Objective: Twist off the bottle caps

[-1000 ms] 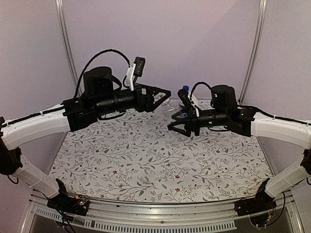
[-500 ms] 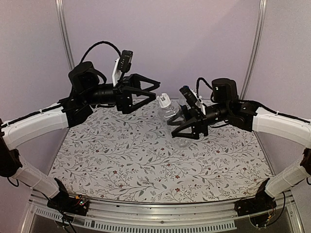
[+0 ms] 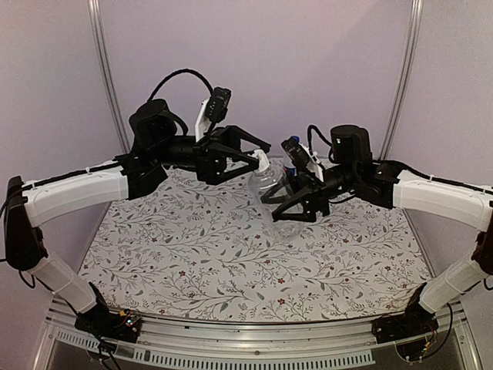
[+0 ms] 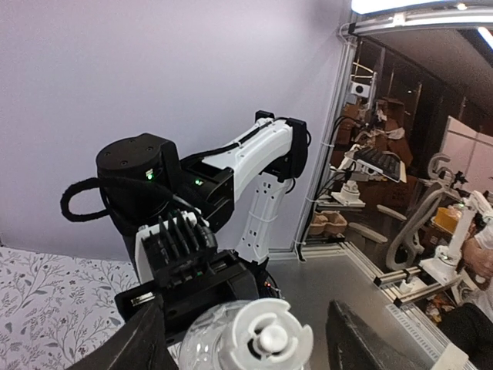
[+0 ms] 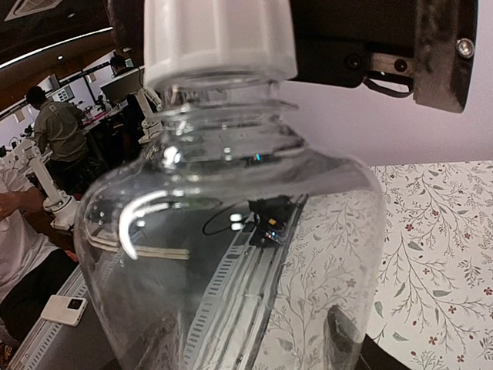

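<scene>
My right gripper [image 3: 279, 206] is shut on the body of a plain clear bottle [image 3: 271, 182], held above the table and tilted left. The bottle [image 5: 231, 231] fills the right wrist view, its white cap [image 5: 219, 38] at the top. My left gripper [image 3: 262, 156] is open around that white cap [image 3: 260, 162]. In the left wrist view the cap [image 4: 266, 335] sits between the two fingers [image 4: 146, 343] with a gap on each side. A small blue cap [image 3: 293, 143] peeks out behind my right wrist; its bottle is hidden.
The floral tablecloth [image 3: 231, 262] covers the table below both arms. Pale walls and metal posts [image 3: 104, 69] close the back and sides. The aluminium rail [image 3: 254, 331] runs along the near edge between the arm bases.
My left gripper backed off to the left, then came back over the white cap with its jaws narrower. My right gripper lifted the bottle a little.
</scene>
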Available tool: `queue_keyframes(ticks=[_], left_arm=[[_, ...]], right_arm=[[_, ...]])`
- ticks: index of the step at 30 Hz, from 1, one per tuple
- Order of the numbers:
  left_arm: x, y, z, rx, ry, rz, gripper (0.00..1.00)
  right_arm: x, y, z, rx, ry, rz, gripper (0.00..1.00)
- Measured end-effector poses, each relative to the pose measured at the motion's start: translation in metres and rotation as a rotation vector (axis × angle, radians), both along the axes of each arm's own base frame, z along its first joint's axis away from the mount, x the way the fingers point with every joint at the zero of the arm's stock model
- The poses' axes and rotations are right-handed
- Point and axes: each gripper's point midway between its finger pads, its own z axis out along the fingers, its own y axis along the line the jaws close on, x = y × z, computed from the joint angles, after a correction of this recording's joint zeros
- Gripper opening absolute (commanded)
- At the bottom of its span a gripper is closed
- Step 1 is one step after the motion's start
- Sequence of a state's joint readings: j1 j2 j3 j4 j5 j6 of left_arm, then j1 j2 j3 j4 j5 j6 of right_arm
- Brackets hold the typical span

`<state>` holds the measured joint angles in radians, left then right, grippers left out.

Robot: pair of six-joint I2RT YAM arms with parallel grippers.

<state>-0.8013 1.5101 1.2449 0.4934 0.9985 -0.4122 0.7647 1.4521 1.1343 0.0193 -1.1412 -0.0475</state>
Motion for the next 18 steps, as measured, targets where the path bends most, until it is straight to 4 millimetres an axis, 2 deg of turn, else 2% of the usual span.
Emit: queue_keyframes(ticks=[2, 9, 14, 15, 18], left_arm=[[-0.003, -0.002, -0.001, 0.002, 0.004, -0.016, 0.61], [-0.009, -0.006, -0.001, 0.003, -0.003, -0.039, 0.31], [-0.004, -0.007, 0.001, -0.012, -0.038, 0.002, 0.04], [-0.002, -0.007, 0.002, -0.010, -0.034, 0.014, 0.00], [0.007, -0.005, 0.002, -0.005, -0.009, 0.091, 0.00]], right_arm=[[0.001, 0.001, -0.001, -0.001, 0.006, 0.002, 0.60], [0.004, 0.004, -0.006, -0.012, 0.025, -0.002, 0.59], [0.008, 0.005, -0.008, -0.026, 0.035, -0.030, 0.59], [0.010, 0.006, -0.008, -0.028, 0.030, -0.043, 0.59], [0.021, 0.007, -0.006, -0.039, 0.004, -0.120, 0.59]])
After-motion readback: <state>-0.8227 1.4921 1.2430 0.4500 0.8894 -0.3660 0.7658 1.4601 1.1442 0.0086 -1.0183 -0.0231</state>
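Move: The white cap of the clear bottle sits almost between the open left fingertips, about 1 cm back, 1 cm right and 1 cm below. From the right hand, which holds the bottle's body, the cap is roughly 10 cm up, 3 cm left and 2 cm ahead. The blue-capped bottle stands some 32 cm ahead of the left hand, 13 cm to its right and 30 cm lower. The left hand eases back about 1 cm and slightly right onto the white cap, its fingers closing from well open until they pinch the cap's sides, then goes some 1.5 cm forward, starting a slight counter-clockwise turn. The right hand keeps its grip on the clear bottle, sinking slightly and drifting left, then swings forward about 2 cm in all, turning a little clockwise. ##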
